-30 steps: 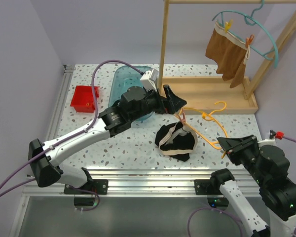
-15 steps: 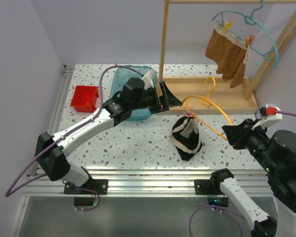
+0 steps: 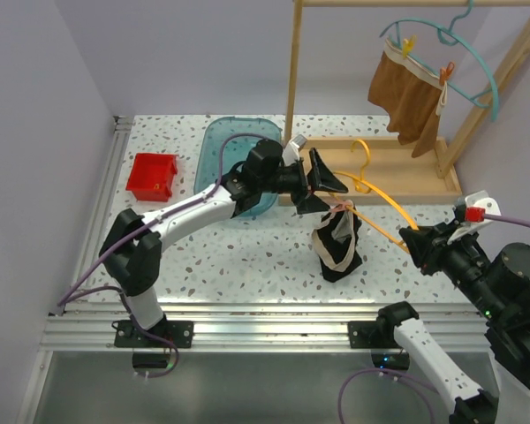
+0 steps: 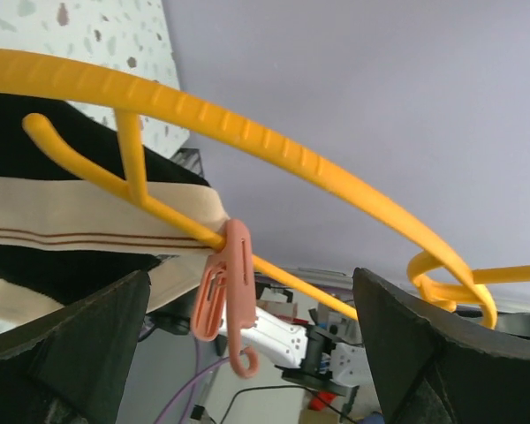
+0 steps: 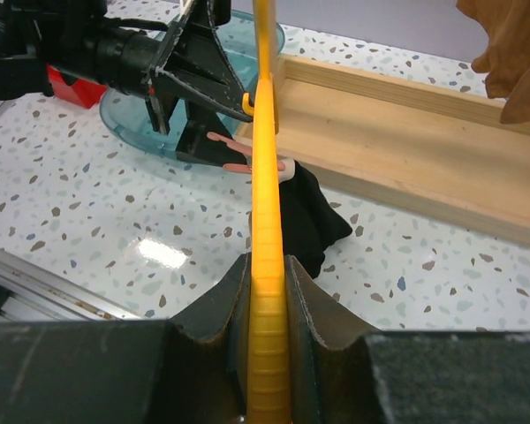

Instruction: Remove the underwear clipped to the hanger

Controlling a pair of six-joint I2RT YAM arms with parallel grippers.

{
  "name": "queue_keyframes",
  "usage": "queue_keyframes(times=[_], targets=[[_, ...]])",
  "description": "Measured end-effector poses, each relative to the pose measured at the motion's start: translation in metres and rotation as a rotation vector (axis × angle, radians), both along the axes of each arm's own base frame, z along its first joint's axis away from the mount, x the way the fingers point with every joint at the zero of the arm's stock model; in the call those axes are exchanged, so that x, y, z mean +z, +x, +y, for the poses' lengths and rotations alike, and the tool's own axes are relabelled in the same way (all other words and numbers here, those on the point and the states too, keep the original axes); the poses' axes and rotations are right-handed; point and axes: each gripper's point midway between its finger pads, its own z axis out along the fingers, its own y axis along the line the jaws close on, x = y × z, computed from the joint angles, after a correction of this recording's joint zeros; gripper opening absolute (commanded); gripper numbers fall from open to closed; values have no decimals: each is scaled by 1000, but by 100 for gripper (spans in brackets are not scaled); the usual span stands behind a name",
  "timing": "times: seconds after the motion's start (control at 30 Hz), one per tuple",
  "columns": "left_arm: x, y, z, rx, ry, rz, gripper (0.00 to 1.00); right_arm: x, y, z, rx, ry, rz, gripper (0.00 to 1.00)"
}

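My right gripper (image 3: 412, 240) is shut on one end of a yellow hanger (image 3: 380, 199) and holds it tilted above the table; its jaws pinch the bar (image 5: 267, 265). The black underwear (image 3: 337, 247) with a beige waistband (image 4: 88, 221) dangles from the hanger by a pink clip (image 4: 230, 291), its lower end near the tabletop. My left gripper (image 3: 331, 190) is open, its fingers on either side of the clip and the thin hanger bar (image 4: 291, 278), touching neither. The rust-brown underwear (image 3: 409, 97) stays clipped to a teal hanger (image 3: 477, 84) on the rack.
A wooden rack with a flat base (image 3: 397, 168) and an upright post (image 3: 291, 79) stands at the back right. A clear teal tub (image 3: 238, 159) sits beneath the left arm. A red bin (image 3: 153, 175) is at the far left.
The right gripper has raised the yellow hanger, lifting the black underwear from a heap on the table to hanging. The open left gripper has moved right to the clip.
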Motion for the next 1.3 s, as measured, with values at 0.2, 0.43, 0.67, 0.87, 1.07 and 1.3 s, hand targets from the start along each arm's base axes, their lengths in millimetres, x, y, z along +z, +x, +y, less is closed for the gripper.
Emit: queue_keyframes(times=[0.2, 0.43, 0.67, 0.87, 1.07, 1.3], targets=[[7, -3, -11, -40, -65, 34, 97, 1, -1, 3, 24, -9, -10, 0], [5, -20, -28, -110, -110, 66, 80, 3, 0, 3, 23, -11, -19, 0], [13, -34, -35, -158, -162, 71, 47, 5, 2, 1, 14, -14, -36, 0], [10, -36, -33, -169, -186, 93, 14, 10, 1, -3, -5, -12, -64, 0], [7, -39, -31, -178, -199, 96, 0, 9, 3, -5, -21, -15, -62, 0], [5, -39, -31, -182, -189, 74, 0, 2, 10, -18, -111, -16, -38, 0]])
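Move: The pink clip on the yellow hanger sits just off the open left fingertips, about 4 cm to the right, 2 cm back and a touch lower. The underwear hangs from it, its middle some 8 cm below this gripper, 5 cm back and 2 cm right; the hanger's middle is about 9 cm right, 1 cm ahead and 1 cm up. From the right gripper, which holds the hanger, the clip lies roughly 13 cm ahead, 11 cm left and 9 cm lower. Bring the left gripper back and to the right onto the clip, about 5 cm in all, levelling the fingers and turning them clockwise by some 15 degrees. Shut them on the clip's handles and keep squeezing. Hold the hanger with the right gripper, easing it about 2 cm right and slightly forward only near the end. ##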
